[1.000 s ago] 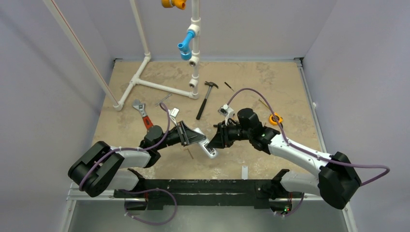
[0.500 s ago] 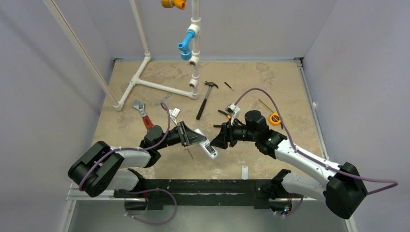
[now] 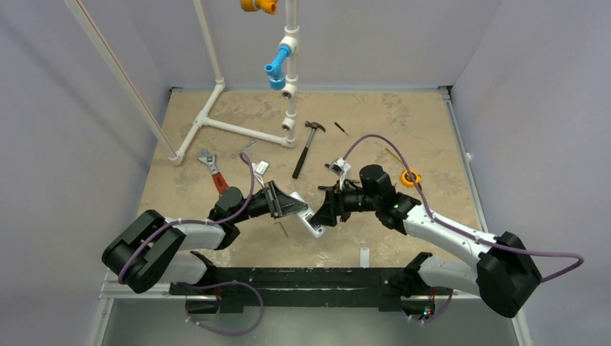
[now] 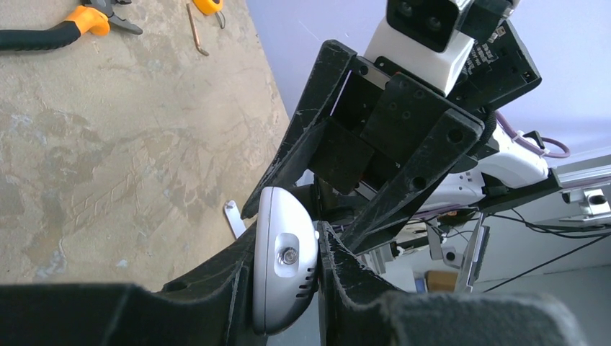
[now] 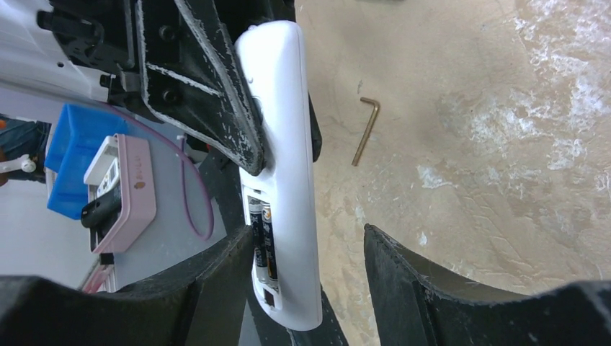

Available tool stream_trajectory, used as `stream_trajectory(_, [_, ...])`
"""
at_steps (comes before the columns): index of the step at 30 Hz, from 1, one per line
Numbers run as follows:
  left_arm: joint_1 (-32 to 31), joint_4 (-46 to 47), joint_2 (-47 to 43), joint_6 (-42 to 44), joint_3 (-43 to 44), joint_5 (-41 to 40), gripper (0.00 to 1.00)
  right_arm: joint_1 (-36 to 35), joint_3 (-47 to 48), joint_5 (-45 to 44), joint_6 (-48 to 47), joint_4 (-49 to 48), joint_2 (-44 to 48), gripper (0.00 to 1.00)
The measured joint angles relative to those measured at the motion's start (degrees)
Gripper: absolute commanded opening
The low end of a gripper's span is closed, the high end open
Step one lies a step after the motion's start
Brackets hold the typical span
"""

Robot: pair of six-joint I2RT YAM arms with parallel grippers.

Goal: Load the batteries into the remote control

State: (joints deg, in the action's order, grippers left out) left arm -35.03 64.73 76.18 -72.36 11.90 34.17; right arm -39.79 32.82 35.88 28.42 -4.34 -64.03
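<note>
The white remote control (image 3: 314,225) is held above the table, pinched between the fingers of my left gripper (image 3: 294,209), which is shut on it. In the left wrist view its rounded end (image 4: 287,263) sits between my left gripper's (image 4: 288,245) pads. Two dark batteries (image 5: 264,241) lie side by side in the open compartment on the remote (image 5: 281,144). My right gripper (image 5: 306,234) is open and straddles that end of the remote. Its left finger is close against the battery side and its right finger stands apart.
A small hex key (image 5: 366,130) lies on the table under the remote. The white battery-cover strip (image 3: 364,256) lies near the front edge. Hammer (image 3: 306,148), wrench (image 3: 212,169), tape measure (image 3: 410,177), pliers (image 4: 65,25) and a white pipe frame (image 3: 238,128) stand further back.
My right gripper's jaws have widened. The right wrist swung slightly away and came back against the remote's end. The left arm and the remote have stayed still.
</note>
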Motion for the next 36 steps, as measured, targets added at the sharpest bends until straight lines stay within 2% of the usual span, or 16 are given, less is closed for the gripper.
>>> stream_trajectory(12, [0.00,0.37,0.70,0.00,0.00,0.15,0.00,0.02,0.00,2.27,-0.20,0.00,-2.40,0.56])
stream_trajectory(19, [0.00,0.61,0.83,0.02,0.00,0.15,0.00,0.02,0.04,2.67,-0.66,0.46,-2.75,0.52])
stream_trajectory(33, [0.02,-0.39,1.18,0.83,0.00,-1.03,0.00,-0.61,2.91,2.47,-2.45,3.93,-5.11,0.22])
stream_trajectory(36, [0.02,-0.55,1.18,1.18,0.00,-1.03,0.00,-1.03,3.54,1.55,-2.95,5.11,-5.35,0.12])
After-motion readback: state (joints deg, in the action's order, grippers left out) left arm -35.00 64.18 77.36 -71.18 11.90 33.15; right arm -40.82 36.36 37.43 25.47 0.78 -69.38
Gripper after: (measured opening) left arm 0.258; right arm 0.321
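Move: Just off the right fingertips, about 1 cm to the left and 1 cm back, sit the two batteries in the remote's open bay. The left hand grips the remote's other end; from it the batteries lie some 5 cm right, 5 cm back and 2 cm down. On the table roughly 14 cm below the right hand lie the hex key, 11 cm left and 3 cm back, and the battery cover, 15 cm right and 12 cm back. Sinking about 1.5 cm and drawing back slightly with its fingers still open around the remote, the right hand settles over the battery bay, then closes to roughly half its gap and pinches the remote from both sides, one fingertip on the batteries, the other on the opposite face. The left hand keeps its grip on the far end and dips about 1 cm. ##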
